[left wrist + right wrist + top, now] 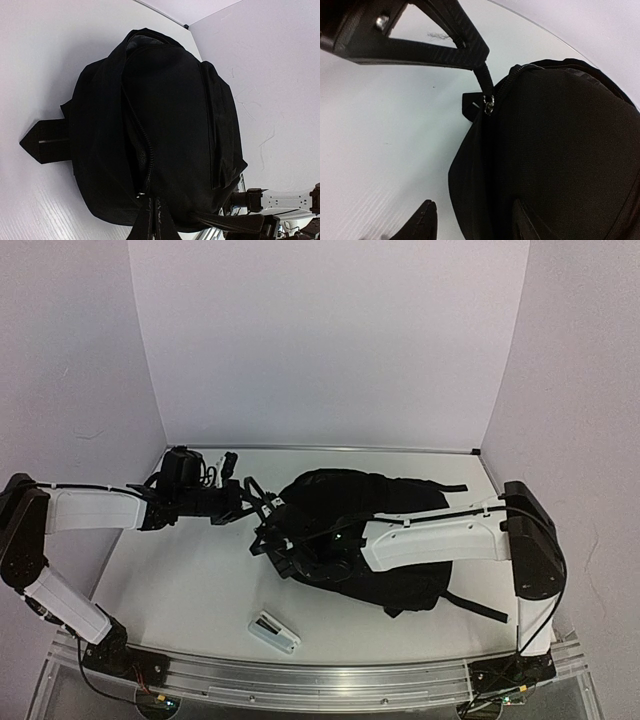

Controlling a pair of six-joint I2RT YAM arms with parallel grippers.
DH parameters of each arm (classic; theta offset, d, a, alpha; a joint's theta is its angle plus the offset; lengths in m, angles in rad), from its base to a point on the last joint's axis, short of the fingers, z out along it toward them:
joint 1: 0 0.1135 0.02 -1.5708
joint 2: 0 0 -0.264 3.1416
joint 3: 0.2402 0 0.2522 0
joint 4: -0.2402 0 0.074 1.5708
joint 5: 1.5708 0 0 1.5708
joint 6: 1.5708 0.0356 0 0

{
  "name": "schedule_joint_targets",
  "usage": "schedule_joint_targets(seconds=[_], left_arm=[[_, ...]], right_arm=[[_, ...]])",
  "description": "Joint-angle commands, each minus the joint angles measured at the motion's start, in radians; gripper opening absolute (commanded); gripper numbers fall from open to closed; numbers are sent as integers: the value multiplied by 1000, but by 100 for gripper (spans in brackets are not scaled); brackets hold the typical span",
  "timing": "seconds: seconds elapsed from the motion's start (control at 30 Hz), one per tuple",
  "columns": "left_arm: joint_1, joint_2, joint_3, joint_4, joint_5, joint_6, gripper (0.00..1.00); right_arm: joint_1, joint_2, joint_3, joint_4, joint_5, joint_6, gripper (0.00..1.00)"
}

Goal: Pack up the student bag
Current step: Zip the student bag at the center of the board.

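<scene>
The student bag [375,535] is a large black backpack lying flat mid-table; its zipper [145,145] runs along the main compartment. My left gripper [258,508] reaches in from the left and is shut on the black zipper pull [485,77], just above the metal slider [489,105]. In the left wrist view its fingertips [152,220] meet at the bag's near end. My right gripper [472,222] is open and straddles the bag's side edge: one finger [422,220] stands over bare table, the other [525,220] over the fabric. In the top view it sits at the bag's left end [272,545].
A small white flat object [273,631] lies near the front edge, left of centre. A strap [475,605] trails off the bag to the right. White walls close the table on three sides. A metal rail [320,675] runs along the front.
</scene>
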Motion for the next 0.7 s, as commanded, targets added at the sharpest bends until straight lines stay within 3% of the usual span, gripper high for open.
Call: schedule_joint_targets(seconds=[0.0,0.03,0.07,0.17,0.67], left_arm=[[3,-42,-2,23,-11,-4,0],[3,-45,-3,23,-12,-3,0],[3,-46,-3,20,-14,-2,0],[3,-53,-3,14,-25,-2,0],[5,-31,34,11,-57,1,0]], right_arm=[[-18,29,37,-26,74,4,37],[-18,30,37,-26,87,7,32],[-19,30,36,-26,91,9,15],[-19,8,20,-21,67,7,0],[-16,-261,-329,150,-253,-7,0]])
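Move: The bag edge below the zip lies almost between the right hand's open fingers, roughly 1 cm ahead, 1 cm right and 2 cm below. From the right hand, the zip slider is about 6 cm ahead, 1 cm left and 2 cm lower, while the stapler is some 17 cm back, level sideways and 12 cm down. The left hand already holds the slider's pull strap; from it, the bag edge is about 8 cm back, 5 cm right and 5 cm below. The right fingers pinch the bag edge below the zip, easing about 1 cm forward, right and down as they shut from half open. Keeping it pinched, the right hand then drags it back about 3 cm and right about 2 cm, rising slightly and turning a little counter-clockwise, away from the slider. The left hand stays almost in place, still gripping the pull strap. ##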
